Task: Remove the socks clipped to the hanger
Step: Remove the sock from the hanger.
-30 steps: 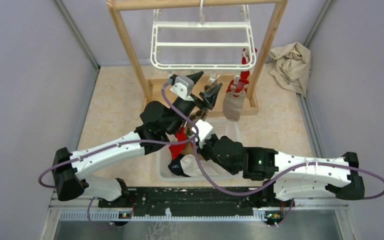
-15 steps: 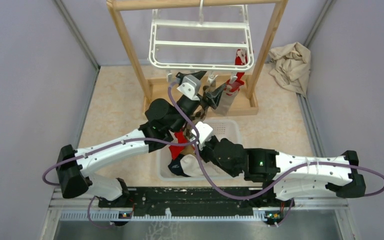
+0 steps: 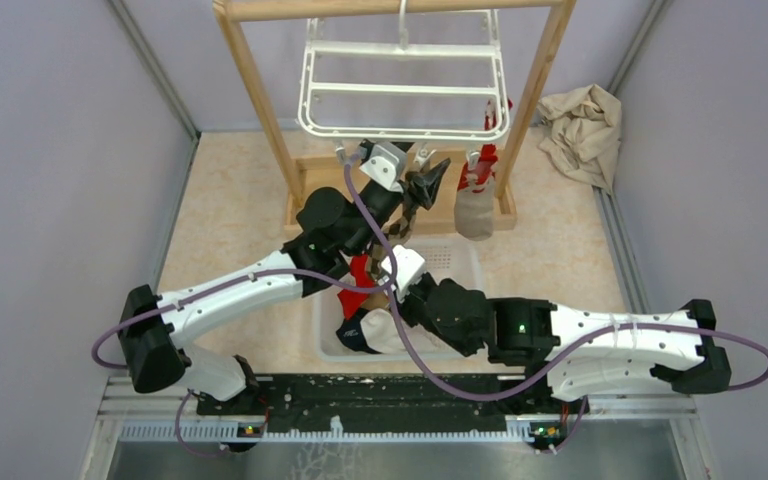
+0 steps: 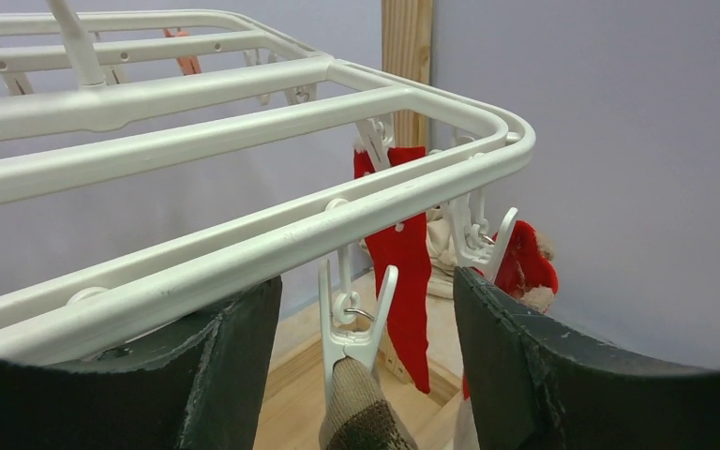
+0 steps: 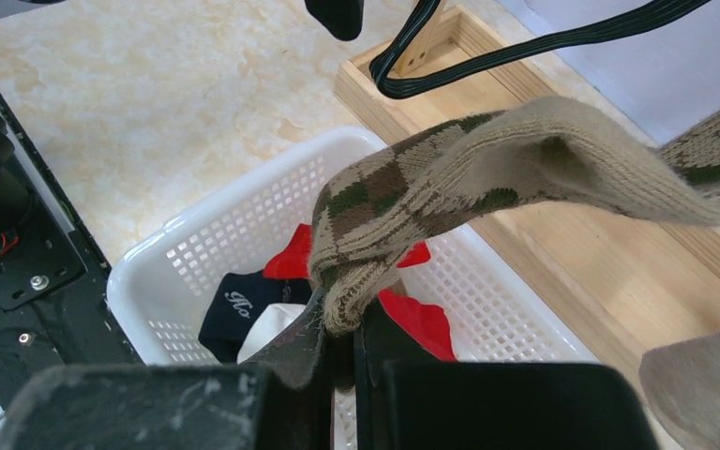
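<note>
The white hanger [image 3: 405, 90] hangs from its hook; its front bar [image 4: 244, 244] crosses the left wrist view. One clip [image 4: 356, 323] pinches the top of a tan and brown patterned sock [image 4: 366, 412]. My left gripper [image 4: 367, 291] is open, a finger on each side of that clip without touching it. The sock stretches down to my right gripper [image 5: 342, 323], which is shut on its lower end [image 5: 487, 159] above the basket. A red sock [image 4: 403, 272] and a tan sock [image 3: 473, 212] hang clipped at the hanger's right end.
A white perforated basket [image 5: 225, 234] below holds a navy sock [image 5: 244, 305] and red socks [image 5: 422, 319]. The wooden frame [image 3: 260, 90] carries the hanger, its base behind the basket. A crumpled beige cloth [image 3: 580, 125] lies at the back right.
My left gripper has barely moved, still at the clip holding the patterned sock. The hanger and the socks at its right end have swung a little. The right gripper has barely moved.
</note>
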You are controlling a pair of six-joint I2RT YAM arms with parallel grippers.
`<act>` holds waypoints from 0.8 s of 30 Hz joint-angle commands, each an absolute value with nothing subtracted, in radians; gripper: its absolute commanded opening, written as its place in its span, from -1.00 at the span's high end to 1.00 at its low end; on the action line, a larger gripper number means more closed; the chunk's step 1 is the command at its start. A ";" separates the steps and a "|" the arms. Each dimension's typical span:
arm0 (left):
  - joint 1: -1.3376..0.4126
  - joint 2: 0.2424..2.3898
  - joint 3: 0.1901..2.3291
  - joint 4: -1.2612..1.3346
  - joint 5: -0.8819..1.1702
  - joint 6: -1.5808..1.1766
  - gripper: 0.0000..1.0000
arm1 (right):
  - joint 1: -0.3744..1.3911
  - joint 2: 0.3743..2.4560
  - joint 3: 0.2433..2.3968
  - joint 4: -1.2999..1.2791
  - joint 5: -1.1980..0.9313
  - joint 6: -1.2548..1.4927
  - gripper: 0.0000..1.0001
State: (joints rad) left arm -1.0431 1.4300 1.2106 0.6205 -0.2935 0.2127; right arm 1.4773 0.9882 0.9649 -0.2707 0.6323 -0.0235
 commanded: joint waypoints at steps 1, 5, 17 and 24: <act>-1.031 1.440 1.241 0.620 -0.267 0.205 -0.45 | 1.495 0.999 1.008 -0.251 0.643 -0.028 1.00; -1.017 1.441 1.247 0.619 -0.242 0.188 -0.38 | 1.497 1.005 1.006 -0.247 0.643 -0.026 1.00; -0.938 1.456 1.269 0.592 -0.148 0.088 0.24 | 1.512 0.989 0.986 -0.254 0.664 -0.014 1.00; -0.927 1.452 1.284 0.570 -0.129 0.075 0.59 | 1.514 0.974 0.963 -0.250 0.672 -0.010 1.00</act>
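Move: The clip holding the camouflage sock is right in front of the open left fingers, some 2 cm farther out, 1 cm to the right and about level. The hanger's front bar crosses some 4 cm above that clip. The nearer red sock's middle hangs about 8 cm to the right of the clip and 10 cm lower, neither nearer nor farther. From the right hand, already pinching the sock's lower end, the clip is some 17 cm ahead, 6 cm right and 14 cm up. Easing forward about 2.5 cm onto the clip, the left hand brings its fingers around the two clip handles and closes them from wide to roughly a third open, squeezing the handles together under the front bar. The right hand keeps its pinch on the sock's lower end and sinks barely half a centimetre. ##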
